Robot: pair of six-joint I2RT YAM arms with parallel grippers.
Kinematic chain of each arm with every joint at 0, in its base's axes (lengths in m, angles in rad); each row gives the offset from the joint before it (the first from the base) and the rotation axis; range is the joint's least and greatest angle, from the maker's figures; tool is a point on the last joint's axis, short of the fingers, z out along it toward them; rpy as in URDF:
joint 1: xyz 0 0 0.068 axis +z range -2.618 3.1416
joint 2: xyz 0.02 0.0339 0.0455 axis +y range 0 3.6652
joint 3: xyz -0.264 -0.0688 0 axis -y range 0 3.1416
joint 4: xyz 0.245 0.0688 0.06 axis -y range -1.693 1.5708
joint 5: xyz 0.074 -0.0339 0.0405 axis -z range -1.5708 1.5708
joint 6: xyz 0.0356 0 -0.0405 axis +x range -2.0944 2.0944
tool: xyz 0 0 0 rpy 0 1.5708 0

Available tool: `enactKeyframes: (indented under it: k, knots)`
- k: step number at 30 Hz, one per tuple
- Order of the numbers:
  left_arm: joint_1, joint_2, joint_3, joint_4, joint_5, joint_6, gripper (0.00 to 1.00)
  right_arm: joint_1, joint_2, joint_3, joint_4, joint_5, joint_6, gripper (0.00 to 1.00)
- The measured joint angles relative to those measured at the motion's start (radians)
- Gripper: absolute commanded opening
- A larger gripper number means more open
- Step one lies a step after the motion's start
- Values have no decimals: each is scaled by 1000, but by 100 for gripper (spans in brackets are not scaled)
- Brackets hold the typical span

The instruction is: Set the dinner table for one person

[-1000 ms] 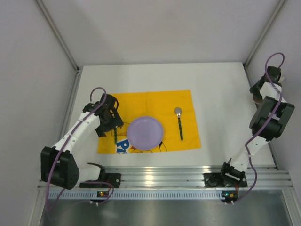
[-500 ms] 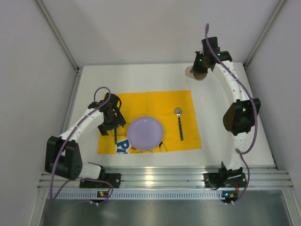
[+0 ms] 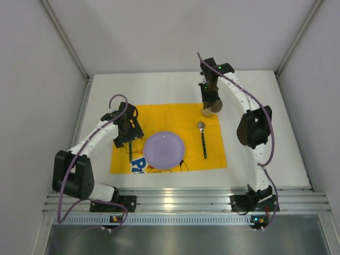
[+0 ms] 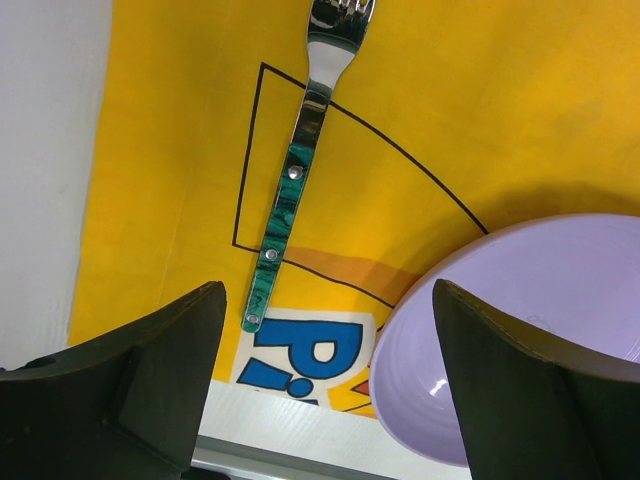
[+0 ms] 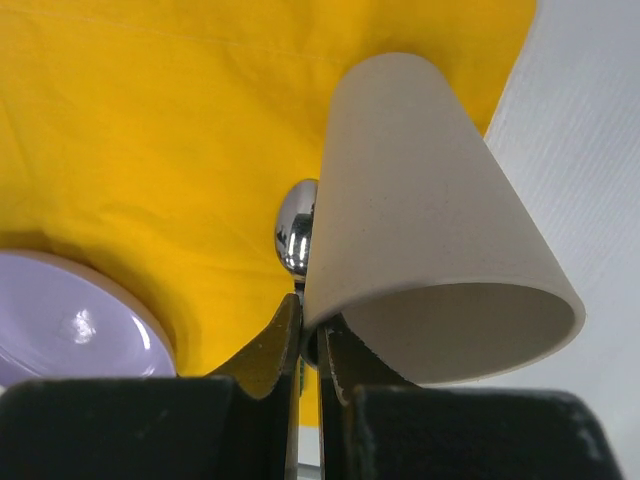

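A beige cup hangs over the far right corner of the yellow placemat, and my right gripper is shut on its rim wall. From above, the cup sits just beyond the spoon. The spoon's bowl shows beside the cup. A purple plate lies in the middle of the mat. A green-handled fork lies to its left. My left gripper is open and empty above the fork's handle end and the plate's edge. The mat lies on the white dinner table.
A ribbed aluminium rail runs along the near edge where both arm bases are bolted. Grey walls close in the table at the back and on both sides. The right arm's elbow stands over the table right of the mat.
The right arm has swung from the far right wall round the back and in over the mat's far right corner, carrying the cup. The left gripper has shifted only slightly.
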Motion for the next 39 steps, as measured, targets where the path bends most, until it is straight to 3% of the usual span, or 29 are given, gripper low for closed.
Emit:
enactKeyframes:
  k: [5, 10, 13, 21, 30, 34, 37, 39]
  knots:
    - [1, 23, 2, 29, 7, 23, 90, 30, 31, 48, -30, 28, -1, 0]
    - [11, 42, 8, 45, 19, 45, 90, 32, 40, 53, -47, 48, 5, 66]
    - [25, 51, 9, 55, 27, 53, 90, 32, 67, 53, -62, 57, -3, 77]
    - [38, 87, 40, 63, 48, 88, 90, 39, 145, 138, -87, 86, -4, 83]
    - [40, 127, 94, 64, 53, 125, 89, 43, 127, 302, -86, 105, 4, 87]
    - [40, 141, 111, 63, 53, 135, 90, 45, 80, 270, -72, 107, 3, 88]
    - [40, 151, 134, 60, 52, 144, 90, 52, -31, 159, -18, 114, 1, 88]
    - [40, 157, 155, 59, 53, 148, 91, 59, -144, 51, 52, 138, -1, 94]
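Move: The right hand already pinches the cup by its rim; the leaning cup's middle is about 1 cm ahead, 3 cm to the right and 4 cm below. From that hand, the spoon's middle lies some 12 cm back and straight below, and the plate roughly 16 cm back and 16 cm left, both about 12 cm down. From the left hand, the cup is around 14 cm ahead and 33 cm right, at about its own height. Staying almost in place at first, the right hand opens its fingers wide to let go of the cup's rim and sinks 3 to 4 cm. It then swings forward and up, and finally climbs clear to about 8 cm above where it began, easing back slightly as its fingers tip outward some 15 degrees. The open left hand glides about 5 cm forward over the fork, touching nothing. ##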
